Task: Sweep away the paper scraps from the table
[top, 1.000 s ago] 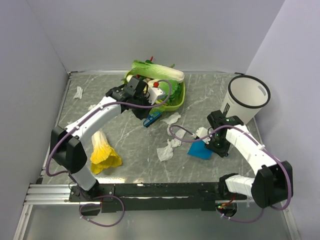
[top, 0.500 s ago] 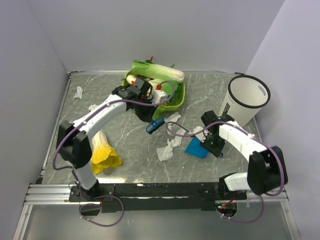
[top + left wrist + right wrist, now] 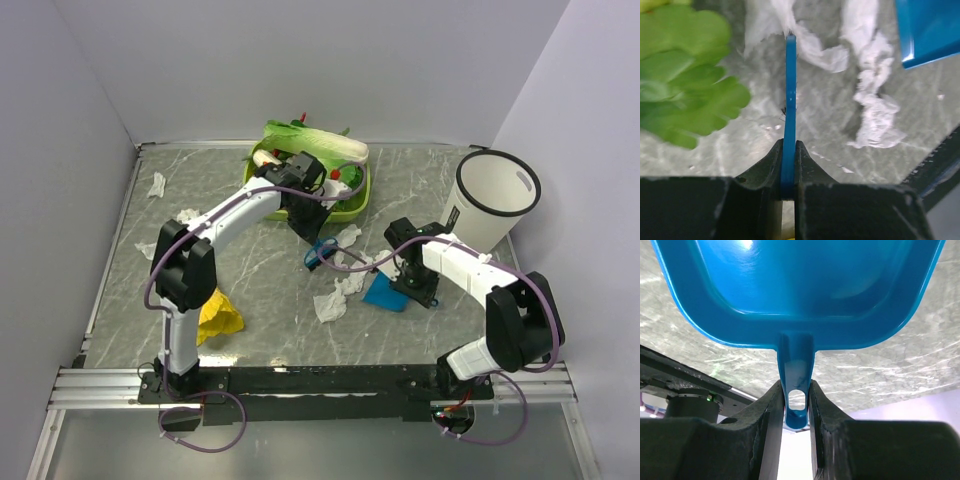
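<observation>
Several white paper scraps lie on the grey-green table (image 3: 260, 270): a cluster (image 3: 335, 300) at the centre, one (image 3: 347, 236) just behind it, and others at the far left (image 3: 157, 184). My left gripper (image 3: 308, 232) is shut on a thin blue brush (image 3: 318, 253), seen edge-on in the left wrist view (image 3: 790, 95) with its tip among the scraps (image 3: 875, 100). The gripper's fingertips (image 3: 788, 150) clamp the brush. My right gripper (image 3: 410, 282) is shut on the handle (image 3: 796, 370) of a blue dustpan (image 3: 385, 293), whose pan (image 3: 800, 290) lies flat on the table right of the central scraps.
A green tray (image 3: 355, 207) with a leafy cabbage (image 3: 315, 143) sits at the back centre, its leaf showing in the left wrist view (image 3: 685, 75). A yellow cabbage (image 3: 218, 318) lies near the left arm. A white bin (image 3: 492, 205) stands at the right.
My left arm has swung right and nearer with the brush, down to the central scraps. My right arm has slid the dustpan left toward the same scraps.
</observation>
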Robot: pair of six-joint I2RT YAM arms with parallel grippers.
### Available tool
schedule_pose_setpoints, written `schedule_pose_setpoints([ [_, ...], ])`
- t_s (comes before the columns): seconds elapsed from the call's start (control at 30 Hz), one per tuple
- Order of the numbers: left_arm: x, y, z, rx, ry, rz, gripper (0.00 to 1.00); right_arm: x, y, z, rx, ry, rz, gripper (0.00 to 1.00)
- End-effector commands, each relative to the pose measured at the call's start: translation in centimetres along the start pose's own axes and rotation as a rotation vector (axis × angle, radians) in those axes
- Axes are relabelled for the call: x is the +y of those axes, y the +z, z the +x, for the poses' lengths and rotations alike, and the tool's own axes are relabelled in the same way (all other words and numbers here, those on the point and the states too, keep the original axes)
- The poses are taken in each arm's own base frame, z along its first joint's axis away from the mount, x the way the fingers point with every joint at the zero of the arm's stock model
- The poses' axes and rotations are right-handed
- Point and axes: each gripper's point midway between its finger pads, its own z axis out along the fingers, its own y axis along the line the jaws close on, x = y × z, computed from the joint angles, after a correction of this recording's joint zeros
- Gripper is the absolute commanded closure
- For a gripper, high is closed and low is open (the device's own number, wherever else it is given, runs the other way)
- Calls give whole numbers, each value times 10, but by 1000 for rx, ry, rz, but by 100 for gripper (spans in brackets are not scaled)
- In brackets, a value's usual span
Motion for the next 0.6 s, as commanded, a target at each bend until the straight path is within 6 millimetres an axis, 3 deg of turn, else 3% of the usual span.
schedule_pose_setpoints([
  [0.0, -27, 8, -13, -16, -33, 125, 99, -1, 5, 10, 57, -32, 17, 100],
  [0.27, -65, 11, -38, -85, -22, 321, 99, 8, 5, -3, 34, -42, -24, 100],
  [0.43, -65, -2, -58, -169, -6, 409, 99, 9, 3, -20, -7, -25, -47, 100],
  [0.57, -65, 1, -59, -159, -21, 462, 99, 9, -1, -39, -63, 31, -64, 100],
])
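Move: The left hand grips the brush; the paper strip lies about 11 cm to its right, 5 cm back and some 12 cm below. At that same level, a small scrap is 7 cm right and 1 cm back, the crumpled scrap 5 cm right and 12 cm back, and the flat scrap 9 cm right and 5 cm ahead. From the right hand, the strip lies about 16 cm left and 5 cm ahead; its dustpan is centred 10 cm left and 2 cm ahead. The brush sweeps over the small scrap and paper strip towards the dustpan as the left hand carries it about 6 cm right and a little back. Its fingers swing some 20 degrees farther right and back, and the hand dips slightly before lifting about 2 cm at the end. The right hand keeps hold of the dustpan, easing it down about 1 cm, then about 2 cm left to meet the brush. ##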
